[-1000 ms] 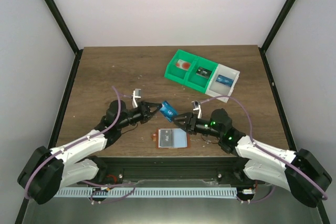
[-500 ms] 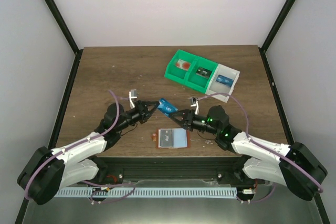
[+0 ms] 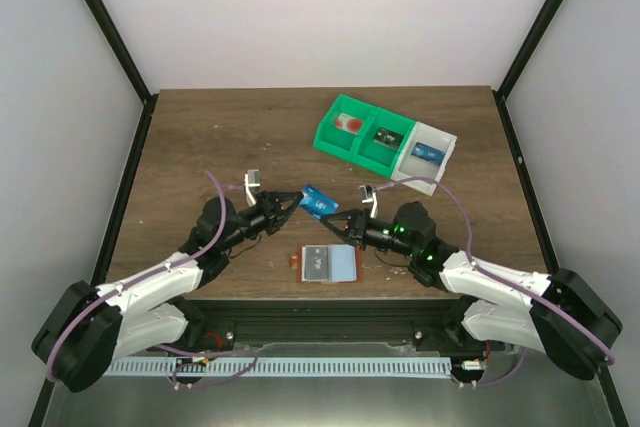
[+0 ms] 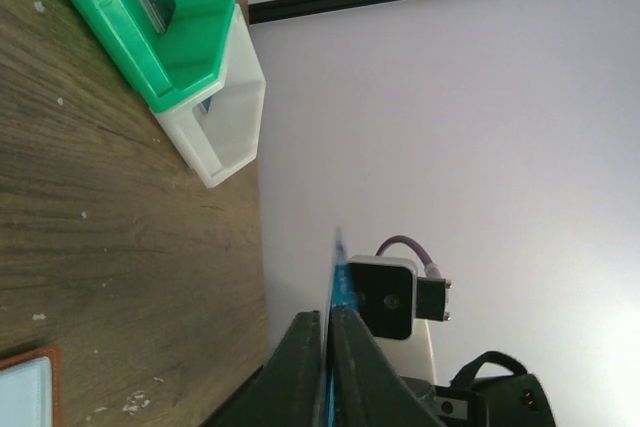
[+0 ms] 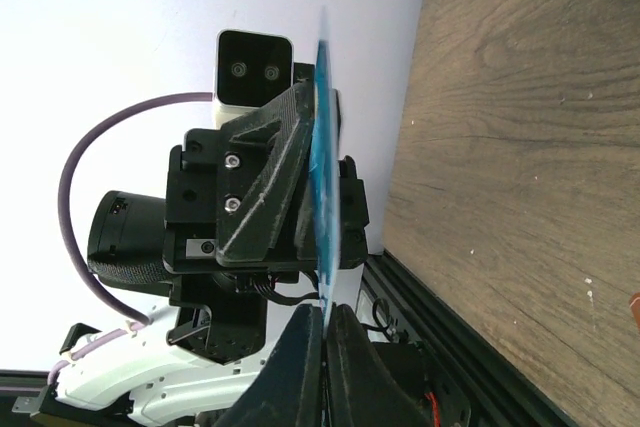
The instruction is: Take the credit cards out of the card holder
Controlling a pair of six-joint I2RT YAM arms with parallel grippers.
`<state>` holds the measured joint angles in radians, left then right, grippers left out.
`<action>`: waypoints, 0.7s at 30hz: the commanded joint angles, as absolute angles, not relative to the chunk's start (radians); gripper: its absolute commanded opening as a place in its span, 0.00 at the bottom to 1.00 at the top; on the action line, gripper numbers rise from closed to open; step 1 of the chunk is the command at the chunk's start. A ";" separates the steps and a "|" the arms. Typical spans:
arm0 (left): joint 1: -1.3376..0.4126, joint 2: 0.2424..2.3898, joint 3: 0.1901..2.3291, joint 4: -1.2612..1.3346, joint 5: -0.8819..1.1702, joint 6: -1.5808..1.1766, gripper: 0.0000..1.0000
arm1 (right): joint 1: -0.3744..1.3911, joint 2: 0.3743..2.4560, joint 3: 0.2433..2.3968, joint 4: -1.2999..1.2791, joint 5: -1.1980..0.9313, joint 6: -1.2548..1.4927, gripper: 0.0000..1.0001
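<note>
A blue credit card (image 3: pixel 317 203) hangs in the air between my two grippers, above the table. My left gripper (image 3: pixel 296 204) is shut on its left end. My right gripper (image 3: pixel 340 223) is shut on its lower right edge. In the left wrist view the card (image 4: pixel 337 272) shows edge-on between my shut fingers (image 4: pixel 305 367). In the right wrist view the card (image 5: pixel 322 147) runs from my shut fingers (image 5: pixel 298 357) up into the left gripper's jaws. The card holder (image 3: pixel 325 264) lies open on the table just below, reddish-brown with pale inner panels; its corner shows in the left wrist view (image 4: pixel 25 397).
A green-and-white compartment tray (image 3: pixel 362 134) stands at the back right with a card in each of three compartments; it shows in the left wrist view too (image 4: pixel 190 17). The table's front edge runs just below the card holder.
The right gripper has moved left and up to the card and shut on its edge. The left gripper has lifted the card slightly up and left.
</note>
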<state>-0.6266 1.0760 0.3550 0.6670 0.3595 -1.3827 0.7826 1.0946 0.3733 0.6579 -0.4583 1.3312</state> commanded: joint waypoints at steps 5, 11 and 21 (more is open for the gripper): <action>-0.624 1.004 0.382 0.530 0.359 -1.248 0.48 | 0.779 1.040 0.411 0.560 -0.423 1.192 0.01; -0.624 0.917 0.516 0.163 0.320 -1.003 0.84 | 0.676 0.998 0.505 0.283 -0.512 0.998 0.01; -0.624 0.821 0.616 -0.151 0.252 -0.699 1.00 | 0.432 1.028 0.762 -0.236 -0.589 0.624 0.00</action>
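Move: Held between both grippers, the blue card has its middle about 3 cm right of the left hand and 2 cm back. The white compartment lies about 31 cm ahead of the right hand, 26 cm to its right and 20 cm below; from the left hand it is some 25 cm ahead and 30 cm right. From the right hand, the neighbouring green compartment is about 36 cm ahead and 17 cm right, the card holder 2 cm ahead and 1 cm right, both well below. Opening wide, the left fingers let go of the blue card, and that hand draws off about 3 cm left and 3 cm up, its fingertips tipping down some 25 degrees. The right hand keeps its pinch on the card and, after a brief pause, carries it about 8 cm diagonally forward and right, rising slightly, towards the tray, fingertips dipping as it goes. ##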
